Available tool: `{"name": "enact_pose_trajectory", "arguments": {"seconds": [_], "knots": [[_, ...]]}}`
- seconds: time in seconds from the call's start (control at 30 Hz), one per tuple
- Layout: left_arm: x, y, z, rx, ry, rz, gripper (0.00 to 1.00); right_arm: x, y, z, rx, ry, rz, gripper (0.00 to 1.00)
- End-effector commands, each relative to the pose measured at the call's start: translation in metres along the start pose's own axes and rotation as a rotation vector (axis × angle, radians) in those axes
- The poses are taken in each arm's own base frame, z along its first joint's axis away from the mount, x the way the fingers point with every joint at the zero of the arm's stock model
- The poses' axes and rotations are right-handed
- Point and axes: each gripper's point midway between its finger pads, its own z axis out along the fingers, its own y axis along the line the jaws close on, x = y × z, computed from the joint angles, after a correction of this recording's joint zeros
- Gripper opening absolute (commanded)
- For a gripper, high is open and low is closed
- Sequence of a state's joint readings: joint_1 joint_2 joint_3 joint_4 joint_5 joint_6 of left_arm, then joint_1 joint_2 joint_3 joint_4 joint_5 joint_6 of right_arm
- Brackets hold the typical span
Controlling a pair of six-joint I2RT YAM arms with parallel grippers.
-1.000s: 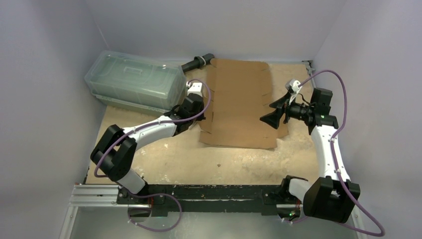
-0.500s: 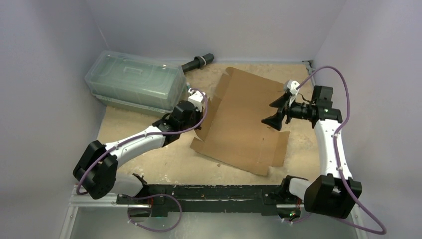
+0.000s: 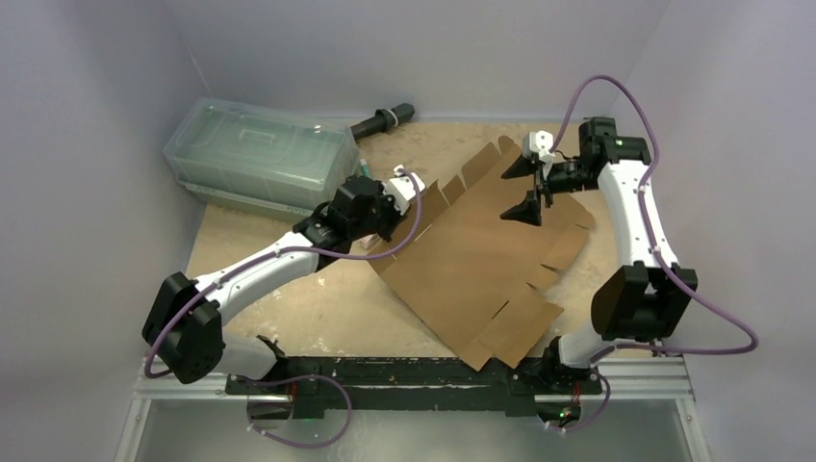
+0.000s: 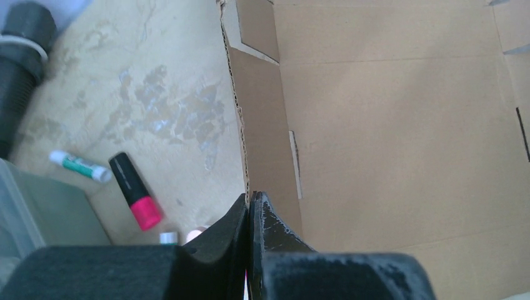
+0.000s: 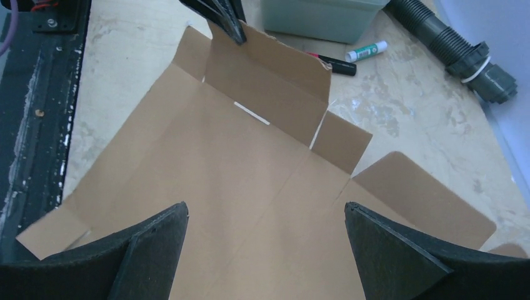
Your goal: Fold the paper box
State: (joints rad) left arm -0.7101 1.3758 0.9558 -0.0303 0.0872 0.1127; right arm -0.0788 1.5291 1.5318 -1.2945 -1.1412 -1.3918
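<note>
The paper box (image 3: 491, 260) is a flat brown cardboard sheet with flaps, lying diagonally across the table, its near corner close to the front rail. My left gripper (image 3: 412, 204) is shut on the edge of the sheet's left side flap (image 4: 265, 125), which stands tilted up; in the left wrist view the jaws (image 4: 250, 201) pinch the corrugated edge. My right gripper (image 3: 520, 189) hangs open above the sheet's far right part, touching nothing. In the right wrist view its fingertips (image 5: 178, 215) straddle bare cardboard (image 5: 250, 175), with the raised flap (image 5: 269, 87) beyond.
A clear greenish lidded container (image 3: 260, 159) stands at the back left. A black pipe (image 3: 383, 121) lies by the back wall. A pink-capped marker (image 4: 134, 190) and a white glue stick (image 4: 80, 165) lie between the container and the sheet. Walls close in on three sides.
The sheet has swung from lying straight at the back to lying diagonally, its near corner sliding toward the front rail. My left gripper moved right with the flap; my right arm moved back.
</note>
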Motion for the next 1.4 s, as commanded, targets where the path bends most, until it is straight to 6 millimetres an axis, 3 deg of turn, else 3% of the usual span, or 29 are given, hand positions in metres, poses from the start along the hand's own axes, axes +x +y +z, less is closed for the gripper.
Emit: {"name": "enact_pose_trajectory", "arguments": {"seconds": [0.0, 0.17, 0.33, 0.5, 0.6, 0.7, 0.77, 0.93, 1.07, 1.27, 1.37], "knots": [[-0.025, -0.002, -0.006, 0.062, -0.023, 0.204, 0.00, -0.007, -0.016, -0.004, -0.009, 0.020, -0.071, 0.99], [-0.028, -0.001, -0.013, 0.086, 0.008, 0.337, 0.00, 0.000, -0.042, -0.001, -0.013, 0.059, -0.155, 0.99], [-0.035, 0.005, -0.020, 0.061, 0.019, 0.410, 0.00, -0.011, -0.082, -0.004, 0.029, 0.082, -0.158, 0.99], [-0.047, 0.013, -0.032, 0.019, -0.013, 0.464, 0.00, 0.003, -0.087, -0.003, 0.056, 0.102, -0.070, 0.99], [-0.055, 0.018, -0.045, -0.016, -0.038, 0.500, 0.00, 0.013, -0.108, -0.022, 0.188, 0.093, 0.048, 0.99], [-0.062, 0.022, -0.057, -0.048, -0.065, 0.521, 0.00, 0.024, -0.125, -0.069, 0.320, -0.006, 0.174, 0.99], [-0.067, 0.023, -0.063, -0.061, -0.090, 0.523, 0.00, 0.039, -0.125, -0.081, 0.352, 0.002, 0.230, 0.99], [-0.074, 0.024, -0.072, -0.084, -0.122, 0.523, 0.00, 0.080, -0.119, -0.083, 0.432, 0.037, 0.418, 0.99], [-0.080, 0.023, -0.080, -0.094, -0.149, 0.527, 0.00, 0.097, -0.117, -0.077, 0.454, -0.002, 0.471, 0.99], [-0.087, 0.021, -0.092, -0.102, -0.182, 0.547, 0.00, 0.128, -0.117, -0.060, 0.348, -0.039, 0.605, 0.99], [-0.090, 0.021, -0.097, -0.109, -0.191, 0.556, 0.00, 0.138, -0.125, -0.062, 0.367, -0.027, 0.614, 0.99]]}}
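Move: The cardboard blank lies turned askew, its left flap already pinched by the left hand. Its far right edge, which the open right hand goes for, has its middle about 20 cm ahead of the right hand, 15 cm to its right and 22 cm below; the pinched flap is some 23 cm to its left, level fore-and-aft, 8 cm lower. From the left hand, that edge is 20 cm ahead, 37 cm right, 16 cm below; the clear bin is 22 cm ahead, 33 cm left, 10 cm lower. The cardboard's pinched flap is carried up about 9 cm and slightly left by the left hand, which keeps its grip while rolling its left side up and tipping its fingers up some 25 degrees. Meanwhile the right hand, wide open, reaches forward, swings right past 12 cm, then sinks about 9 cm towards the far right edge, turning clockwise and tipping its fingers down. ##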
